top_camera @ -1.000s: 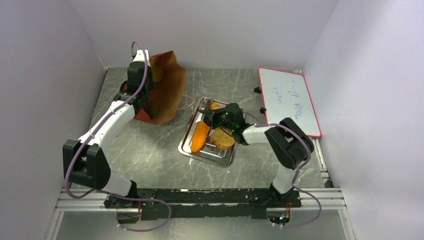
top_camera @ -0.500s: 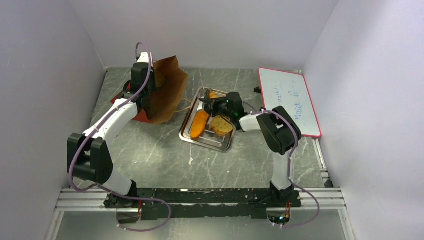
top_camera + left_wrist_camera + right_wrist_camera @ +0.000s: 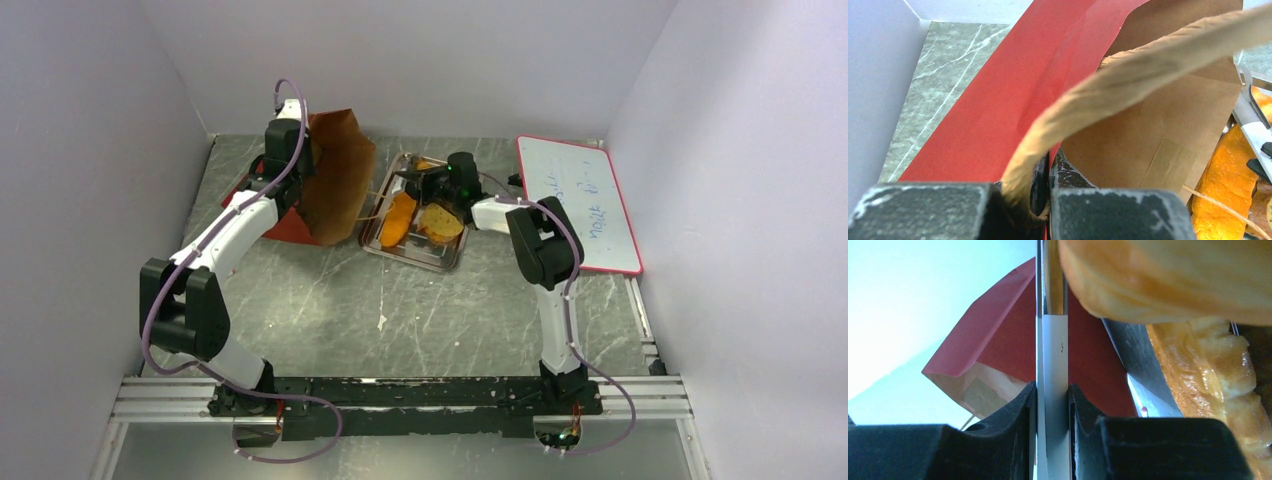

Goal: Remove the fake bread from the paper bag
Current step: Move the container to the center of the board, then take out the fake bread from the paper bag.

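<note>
The rust-red paper bag (image 3: 338, 190) lies at the back left, its brown inside (image 3: 1158, 130) facing the tray. My left gripper (image 3: 285, 150) is shut on the bag's upper edge (image 3: 1048, 175), and the tan handle cord (image 3: 1128, 75) arches out from between the jaws. Fake bread lies in the silver tray (image 3: 410, 258): a long orange loaf (image 3: 398, 220), a rounder golden piece (image 3: 441, 222) and a small one (image 3: 428, 165). My right gripper (image 3: 420, 185) is shut on the white-handled metal tongs, with the bread (image 3: 1168, 275) just beside it.
A red-framed whiteboard (image 3: 580, 200) lies flat at the back right, close to the right arm's elbow. The grey walls close in the table on three sides. The tray now stands right against the bag's mouth.
My right gripper has dragged the tray with its bread away from the arm bases, toward the back and the bag. The left gripper has shifted the bag's edge slightly back and right.
</note>
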Available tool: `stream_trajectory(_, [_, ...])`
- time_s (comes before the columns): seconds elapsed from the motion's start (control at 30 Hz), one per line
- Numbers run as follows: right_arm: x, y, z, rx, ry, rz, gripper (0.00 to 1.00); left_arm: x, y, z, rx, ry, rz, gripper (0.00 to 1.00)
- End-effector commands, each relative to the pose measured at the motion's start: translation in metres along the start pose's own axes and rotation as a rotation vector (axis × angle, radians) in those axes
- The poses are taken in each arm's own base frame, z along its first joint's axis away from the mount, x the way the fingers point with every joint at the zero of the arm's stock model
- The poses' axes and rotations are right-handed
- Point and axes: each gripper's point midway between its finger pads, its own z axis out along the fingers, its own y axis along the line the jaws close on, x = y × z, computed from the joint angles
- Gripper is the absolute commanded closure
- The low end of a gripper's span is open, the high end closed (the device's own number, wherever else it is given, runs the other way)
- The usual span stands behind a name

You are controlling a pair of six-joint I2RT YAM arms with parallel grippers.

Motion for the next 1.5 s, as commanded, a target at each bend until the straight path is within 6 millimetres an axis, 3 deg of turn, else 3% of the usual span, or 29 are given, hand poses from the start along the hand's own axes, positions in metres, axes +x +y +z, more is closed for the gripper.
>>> stream_trajectory(0.0, [-0.001, 0.011, 0.004, 0.047, -0.004, -0.12, 1.0, -0.023, 0.0, 0.001, 0.007, -0.062, -0.029, 0.93])
stream_trajectory(0.3, [0.018, 0.042, -0.032, 0.033, -0.054, -0.322, 1.0, -0.035, 0.004, -0.014, 0.019, -0.084, -0.022, 0.93])
stream_trajectory(0.47, [0.036, 0.054, -0.069, 0.014, -0.083, -0.443, 1.0, -0.045, 0.0, -0.033, 0.087, -0.148, -0.003, 0.93])
stream_trajectory(0.67, [0.062, 0.058, -0.118, 0.04, -0.144, -0.727, 1.0, -0.046, -0.003, -0.047, 0.14, -0.184, 0.047, 0.93])
stream_trajectory(0.9, [0.111, 0.06, -0.19, 0.021, -0.199, -0.914, 1.0, -0.027, -0.019, -0.046, 0.234, -0.173, 0.081, 0.93])
stream_trajectory(1.07, [0.153, 0.057, -0.228, -0.004, -0.176, -0.992, 0.99, -0.021, -0.022, -0.045, 0.25, -0.17, 0.085, 0.93])
stream_trajectory(1.2, [0.183, 0.047, -0.237, -0.044, -0.085, -0.981, 0.99, -0.022, -0.027, -0.047, 0.274, -0.174, 0.083, 0.93])
stream_trajectory(1.47, [0.232, 0.006, -0.207, -0.052, 0.143, -0.891, 0.97, -0.027, -0.034, -0.058, 0.318, -0.208, 0.082, 0.93])
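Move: The tray, loaded with breads, has its middle about 7 cm back and 3 cm right of the right hand's grip on the tongs, some 10 cm below. On it, the long orange bread lies about 9 cm back and 2 cm left, the flat yellow bread about 10 cm back and 7 cm right. The bag's middle is roughly 21 cm left, 2 cm back. From the left hand, the tray is about 28 cm right, 8 cm back, 20 cm lower. The right hand carries the tongs back 25 cm and up over the tray; left draws the bag back. ##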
